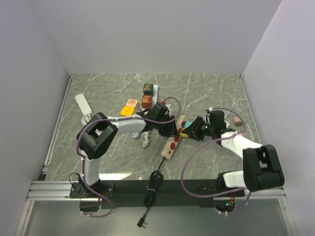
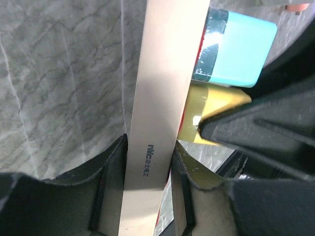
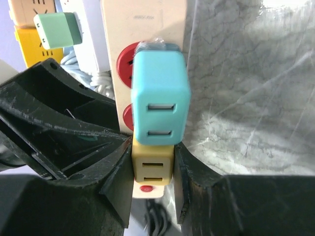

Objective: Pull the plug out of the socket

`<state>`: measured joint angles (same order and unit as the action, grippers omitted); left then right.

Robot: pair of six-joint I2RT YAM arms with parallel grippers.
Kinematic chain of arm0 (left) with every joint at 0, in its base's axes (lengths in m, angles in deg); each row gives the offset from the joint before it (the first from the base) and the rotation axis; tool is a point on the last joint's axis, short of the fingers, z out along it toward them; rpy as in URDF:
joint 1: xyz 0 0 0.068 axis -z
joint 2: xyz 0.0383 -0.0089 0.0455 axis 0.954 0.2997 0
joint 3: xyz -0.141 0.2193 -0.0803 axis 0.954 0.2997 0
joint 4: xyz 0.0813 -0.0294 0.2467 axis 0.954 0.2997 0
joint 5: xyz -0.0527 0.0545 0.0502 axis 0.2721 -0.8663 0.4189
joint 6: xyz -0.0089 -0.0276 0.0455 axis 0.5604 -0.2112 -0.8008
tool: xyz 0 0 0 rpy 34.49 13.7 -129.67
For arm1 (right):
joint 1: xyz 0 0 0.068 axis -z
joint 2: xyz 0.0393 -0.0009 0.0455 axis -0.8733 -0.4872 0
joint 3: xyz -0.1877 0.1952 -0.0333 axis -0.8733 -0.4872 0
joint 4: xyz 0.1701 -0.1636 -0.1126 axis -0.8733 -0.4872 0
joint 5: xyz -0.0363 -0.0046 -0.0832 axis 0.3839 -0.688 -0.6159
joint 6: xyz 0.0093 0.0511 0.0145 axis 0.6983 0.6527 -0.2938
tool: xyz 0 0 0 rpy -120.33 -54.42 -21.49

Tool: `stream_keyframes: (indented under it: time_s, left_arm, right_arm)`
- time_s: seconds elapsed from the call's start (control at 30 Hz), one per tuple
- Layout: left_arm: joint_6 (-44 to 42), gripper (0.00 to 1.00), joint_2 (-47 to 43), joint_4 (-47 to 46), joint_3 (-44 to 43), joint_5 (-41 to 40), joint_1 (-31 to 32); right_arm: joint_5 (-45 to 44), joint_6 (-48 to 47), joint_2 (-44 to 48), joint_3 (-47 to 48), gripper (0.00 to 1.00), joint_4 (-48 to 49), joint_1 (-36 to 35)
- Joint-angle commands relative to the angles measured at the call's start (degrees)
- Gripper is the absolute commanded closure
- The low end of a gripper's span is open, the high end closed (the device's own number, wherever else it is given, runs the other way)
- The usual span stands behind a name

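Note:
A beige power strip point(image 1: 171, 146) with red sockets is held up, tilted, over mid-table. A teal plug point(image 3: 160, 98) and a yellow plug point(image 3: 152, 169) sit side by side in it; both also show in the left wrist view, teal point(image 2: 241, 49) above yellow point(image 2: 214, 110). My left gripper point(image 1: 169, 129) is shut on the strip's body point(image 2: 162, 83), one finger on the socket face and one on the back point(image 2: 147, 164). My right gripper point(image 1: 191, 129) is shut on the yellow plug, its fingers point(image 3: 115, 177) pressed against the plug's two sides point(image 3: 152, 169). The teal plug sits just beyond the fingertips.
A second white strip with a green plug point(image 3: 58, 29) and a brown one point(image 1: 147, 101) lies behind, beside yellow and orange cubes point(image 1: 130, 106). A white tag point(image 1: 82, 103) lies at left, a pink piece point(image 1: 238, 120) at right. The strip's black cable point(image 1: 153, 184) trails to the near edge.

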<state>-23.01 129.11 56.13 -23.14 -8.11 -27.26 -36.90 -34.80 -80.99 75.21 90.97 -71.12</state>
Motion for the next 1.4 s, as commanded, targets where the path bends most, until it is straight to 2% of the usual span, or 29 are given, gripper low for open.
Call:
stream_keyframes:
  time_s: [0.0, 0.07, 0.17, 0.27, 0.37, 0.6, 0.7, 0.83, 0.97, 1.03, 1.17, 1.27, 1.37]
  left_arm:
    - [-1.7, 1.00, 2.5, 8.2, 1.2, -19.6, -5.4]
    - [-1.3, 1.00, 1.0, 7.5, 3.3, -19.6, -5.5]
    - [-1.2, 1.00, 0.5, 6.8, 5.0, -19.6, -5.6]
    - [-0.8, 1.00, -0.3, 6.3, 6.4, -19.7, -5.6]
    - [-0.6, 1.00, 0.0, 6.3, 6.0, -19.7, -5.8]
    - [-0.4, 1.00, 2.8, 7.4, 1.0, -19.6, -6.1]
    - [-0.6, 1.00, 3.7, 8.1, -1.1, -19.7, -6.0]
    - [-1.2, 1.00, 3.8, 9.2, -1.5, -19.8, -6.2]
    - [-1.1, 1.00, 2.3, 8.0, 1.9, -19.8, -6.4]
    - [-0.8, 1.00, 1.5, 7.4, 4.4, -19.8, -6.5]
    - [-0.2, 1.00, 0.6, 6.1, 7.5, -19.8, -6.7]
    - [-0.1, 1.00, 0.1, 5.9, 8.1, -19.8, -7.0]
    - [-0.3, 1.00, 0.6, 6.3, 6.7, -19.7, -6.9]
  right_arm:
    - [8.5, -7.1, -3.3, 6.7, 1.00, -9.7, 6.6]
    - [11.2, -11.4, -8.3, 13.9, 1.00, -13.0, 11.7]
    - [12.6, -9.7, -11.0, 14.9, 1.00, -12.5, 12.8]
    - [14.1, -5.9, -10.5, 12.1, 1.00, -6.2, 12.4]
    - [13.4, -4.1, -7.5, 9.1, 1.00, -4.3, 10.6]
    - [2.6, 3.0, 5.7, 0.2, 1.00, -3.3, -0.3]
    - [1.0, 2.8, 5.8, 0.0, 1.00, -4.4, -2.8]
    - [1.9, -1.6, 3.7, 3.0, 1.00, -8.6, 0.5]
    - [6.7, -6.3, -0.4, 10.1, 1.00, -11.2, 9.4]
    - [7.5, -7.9, -4.0, 13.5, 1.00, -12.6, 9.9]
    - [10.5, -4.4, -7.8, 13.8, 1.00, -7.5, 11.7]
    - [11.6, -6.5, -7.4, 14.0, 1.00, -8.4, 11.1]
    - [7.3, -6.7, -4.5, 11.7, 1.00, -10.3, 11.2]
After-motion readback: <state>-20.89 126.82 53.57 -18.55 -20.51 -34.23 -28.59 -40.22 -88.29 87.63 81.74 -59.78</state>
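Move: The yellow plug is between my right fingertips, its middle about 1 cm to the left of them, and still sits in the beige power strip. From my left hand, which grips that strip, the plug lies about 4 cm to the right and 1 cm back. The blue plug, also in the strip, is some 5 cm ahead of the right hand and 1 cm to its right. A white cord bundle lies about 15 cm to the left of my left hand, 4 cm back and 5 cm lower. Keeping hold of the strip with my left hand and the yellow plug with my right, I swing both hands forward 2-3 cm and back together once, working the plug in its socket. Then I pull them apart: left hand about 6 cm forward and 6 cm left, turning counter-clockwise some 15 degrees; right hand about 5 cm forward, 4 cm right and 3 cm up. ##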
